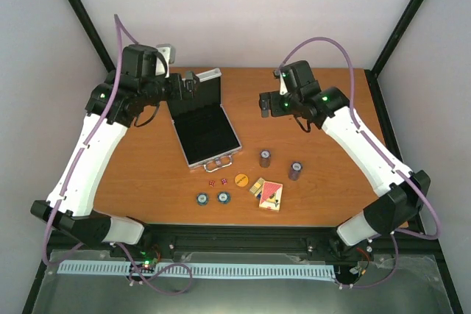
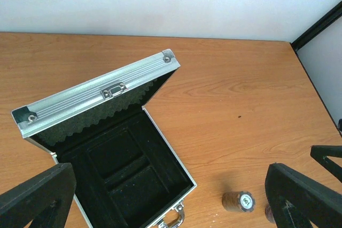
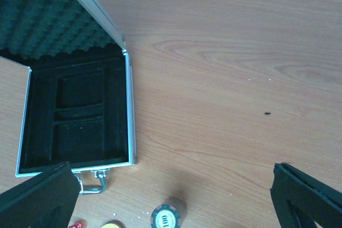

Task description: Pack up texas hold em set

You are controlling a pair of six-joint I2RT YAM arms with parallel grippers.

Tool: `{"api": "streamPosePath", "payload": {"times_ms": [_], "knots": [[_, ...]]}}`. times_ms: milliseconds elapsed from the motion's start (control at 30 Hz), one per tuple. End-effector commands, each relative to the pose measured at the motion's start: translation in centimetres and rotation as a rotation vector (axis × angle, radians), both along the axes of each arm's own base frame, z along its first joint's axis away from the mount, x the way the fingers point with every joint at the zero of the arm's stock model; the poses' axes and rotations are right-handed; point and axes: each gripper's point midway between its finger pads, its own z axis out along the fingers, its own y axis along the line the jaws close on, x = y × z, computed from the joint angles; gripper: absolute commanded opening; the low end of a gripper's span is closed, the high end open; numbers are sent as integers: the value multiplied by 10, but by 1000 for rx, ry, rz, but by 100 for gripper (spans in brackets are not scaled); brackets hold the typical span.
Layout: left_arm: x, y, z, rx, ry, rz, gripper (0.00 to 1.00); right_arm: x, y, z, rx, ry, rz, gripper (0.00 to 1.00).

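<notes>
The silver case (image 1: 213, 158) lies open left of centre, lid (image 1: 210, 86) upright, its black compartments (image 2: 128, 169) bare. In front of it are two red dice (image 1: 217, 182), an orange button (image 1: 241, 179), two blue chips (image 1: 212, 198) and card decks (image 1: 269, 195). Two chip stacks (image 1: 265, 157) (image 1: 295, 170) stand to the right. My left gripper (image 1: 193, 82) hovers open above the case, by the lid, holding nothing. My right gripper (image 1: 263, 104) hangs open over bare wood right of the case, behind the chip stacks (image 3: 167, 216).
The wooden table (image 1: 331, 108) ends at black frame posts at the back corners and a black rail along the near edge. Grey walls close in on three sides. A small dark speck (image 3: 266, 114) marks the wood.
</notes>
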Motion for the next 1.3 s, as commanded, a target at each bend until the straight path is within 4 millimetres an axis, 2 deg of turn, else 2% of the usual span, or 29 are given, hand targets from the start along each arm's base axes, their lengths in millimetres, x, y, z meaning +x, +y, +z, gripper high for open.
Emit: {"api": "streamPosePath", "payload": {"times_ms": [0,300,433,500,567,667,767,900,1033,1267], "knots": [[0,-3,23,-7,-62,-22,100,-6,-4,18,19,-66,-1,100],[-6,-5,23,-18,-69,-46,100,-19,-6,22,50,-130,42,100],[-9,-3,20,-18,-70,-41,100,-17,-11,16,9,-113,32,100],[-9,-2,18,-17,-63,-34,100,-15,-13,8,-26,-96,27,96],[-9,-2,15,-16,-51,-30,100,-14,-15,-8,-67,-52,27,91],[-9,-2,7,-18,-26,-24,100,-17,-14,-44,-114,47,35,86],[-10,-2,-5,-22,-8,-19,100,-23,-9,-82,-131,154,60,76],[-10,-3,-21,-12,21,-21,100,-28,-4,-121,-158,264,84,68],[-9,-4,-30,-4,46,-29,100,-37,1,-147,-196,352,114,68],[-5,-8,-37,-6,63,-37,100,-58,11,-180,-247,446,169,68]]}}
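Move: The brown chip stack is about 6 cm back from the right hand, 1 cm to its right and some 24 cm below. From this hand, at similar depth, the second stack is 10 cm back and 10 right, the yellow dealer button 12 back and 6 left, and the open case's tray 2 ahead and 17 left. From the left hand the brown chip stack lies about 6 cm back, 19 right and 35 below. Right hand sinks some 16 cm towards the brown chip stack, tipping downward and narrowing its fingers; left sinks slightly. ##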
